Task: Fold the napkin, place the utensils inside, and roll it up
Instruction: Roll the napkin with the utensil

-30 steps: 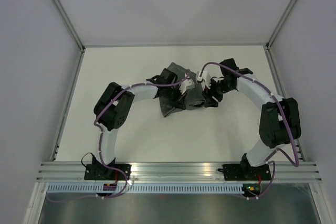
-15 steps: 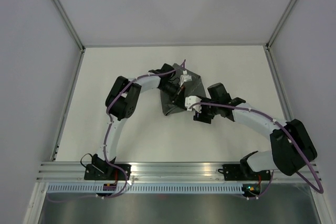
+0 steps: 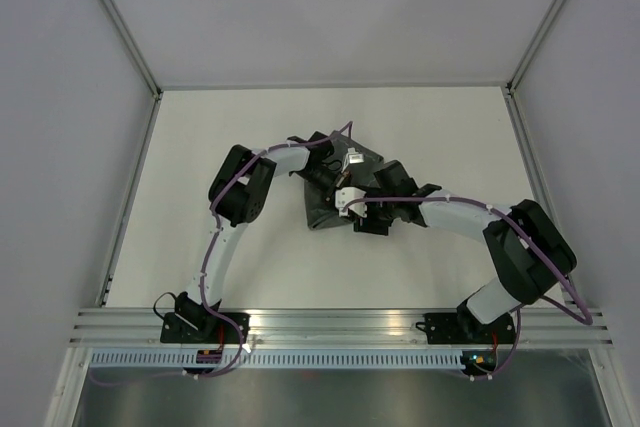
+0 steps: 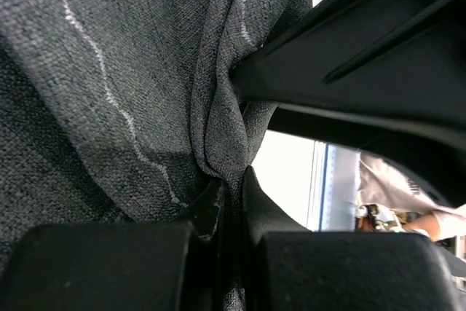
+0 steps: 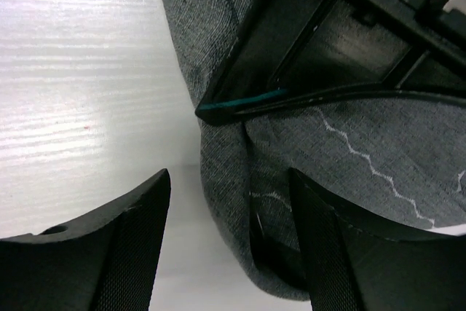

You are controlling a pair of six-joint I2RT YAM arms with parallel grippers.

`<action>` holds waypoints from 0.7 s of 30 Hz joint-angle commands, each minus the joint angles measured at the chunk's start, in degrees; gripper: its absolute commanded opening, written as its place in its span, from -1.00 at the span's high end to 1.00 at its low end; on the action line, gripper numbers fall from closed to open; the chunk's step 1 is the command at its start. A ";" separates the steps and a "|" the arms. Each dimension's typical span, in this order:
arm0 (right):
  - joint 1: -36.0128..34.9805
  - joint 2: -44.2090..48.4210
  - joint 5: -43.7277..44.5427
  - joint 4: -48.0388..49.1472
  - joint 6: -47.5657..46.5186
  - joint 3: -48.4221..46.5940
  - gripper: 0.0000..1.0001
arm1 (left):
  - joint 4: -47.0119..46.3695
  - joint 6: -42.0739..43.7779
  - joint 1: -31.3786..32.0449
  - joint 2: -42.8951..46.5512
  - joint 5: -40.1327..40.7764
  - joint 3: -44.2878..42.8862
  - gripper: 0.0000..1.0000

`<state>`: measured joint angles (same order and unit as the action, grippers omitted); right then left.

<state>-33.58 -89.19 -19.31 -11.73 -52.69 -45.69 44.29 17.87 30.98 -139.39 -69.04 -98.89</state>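
The dark grey napkin (image 3: pixel 320 209) lies bunched at mid-table, its pale stitched hem line showing in the left wrist view (image 4: pixel 109 85). My left gripper (image 3: pixel 330 179) reaches in from the far left and is shut on a thick fold of the napkin (image 4: pixel 231 187). My right gripper (image 3: pixel 345 215) sits at the cloth's near edge, open, its fingers (image 5: pixel 131 245) either side of a rounded folded edge of the napkin (image 5: pixel 233 194) without pinching it. A teal strip runs along an edge of the left gripper's black body; the utensils are hidden.
White tabletop (image 3: pixel 230 127) is bounded by grey walls and metal corner posts. An aluminium rail (image 3: pixel 340 325) runs along the near edge with both arm bases. Both forearms cross over the napkin area.
The right arm swung from the napkin's right side down and left to its near edge, jaws widening a little. The left arm shifted slightly toward the front, still clamping the cloth.
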 commanded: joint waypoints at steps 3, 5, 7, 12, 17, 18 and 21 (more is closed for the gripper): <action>-1.13 -1.87 -0.38 1.27 0.48 -3.79 -0.44 | 3.52 3.14 0.83 -2.38 0.92 -0.69 0.95; -2.01 -2.04 -0.03 0.74 0.48 -4.14 -0.43 | 3.69 3.40 0.83 -2.46 0.66 -0.69 0.95; -2.54 -2.22 0.32 0.57 0.57 -4.58 -0.44 | 4.04 3.58 0.92 -2.46 0.57 -0.78 0.95; -3.07 -5.63 -0.46 -2.33 1.09 -7.82 -0.40 | 4.75 4.02 0.92 -2.64 0.30 -0.95 0.95; -3.07 -8.45 -0.29 -5.14 0.83 -9.76 -0.16 | 5.80 4.81 0.92 -2.73 0.39 -0.95 0.95; -2.98 -9.16 -0.29 -5.67 0.83 -10.12 -0.12 | 5.98 4.89 0.92 -2.81 0.57 -0.95 0.95; -2.98 -10.30 -0.73 -7.69 0.48 -11.26 0.01 | 6.68 5.60 0.92 -2.90 0.83 -1.04 0.95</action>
<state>-36.60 -98.04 -19.66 -16.88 -51.81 -54.33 48.49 19.38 31.38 -140.11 -70.08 -98.96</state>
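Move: The right hand hovers open above the napkin's rolled near edge. The stretch it goes for is about 3 cm to its left, level with it front to back and some 2 cm below. The left gripper's closed tips are roughly 5 cm to its left and 1 cm lower, and the napkin's flatter part is centred about 9 cm ahead and 3 cm left. From the left hand, already pinching the roll, that stretch is about 2 cm right and 1 cm below. Leftward, along the napkin's near edge towards the left gripper's tips, the right hand slides about 3 cm, then dips some 1.5 cm while its wide fingers begin to close astride the roll, still well short of shut. The left hand keeps its pinch and eases back about 1 cm, slowing to a stop. ##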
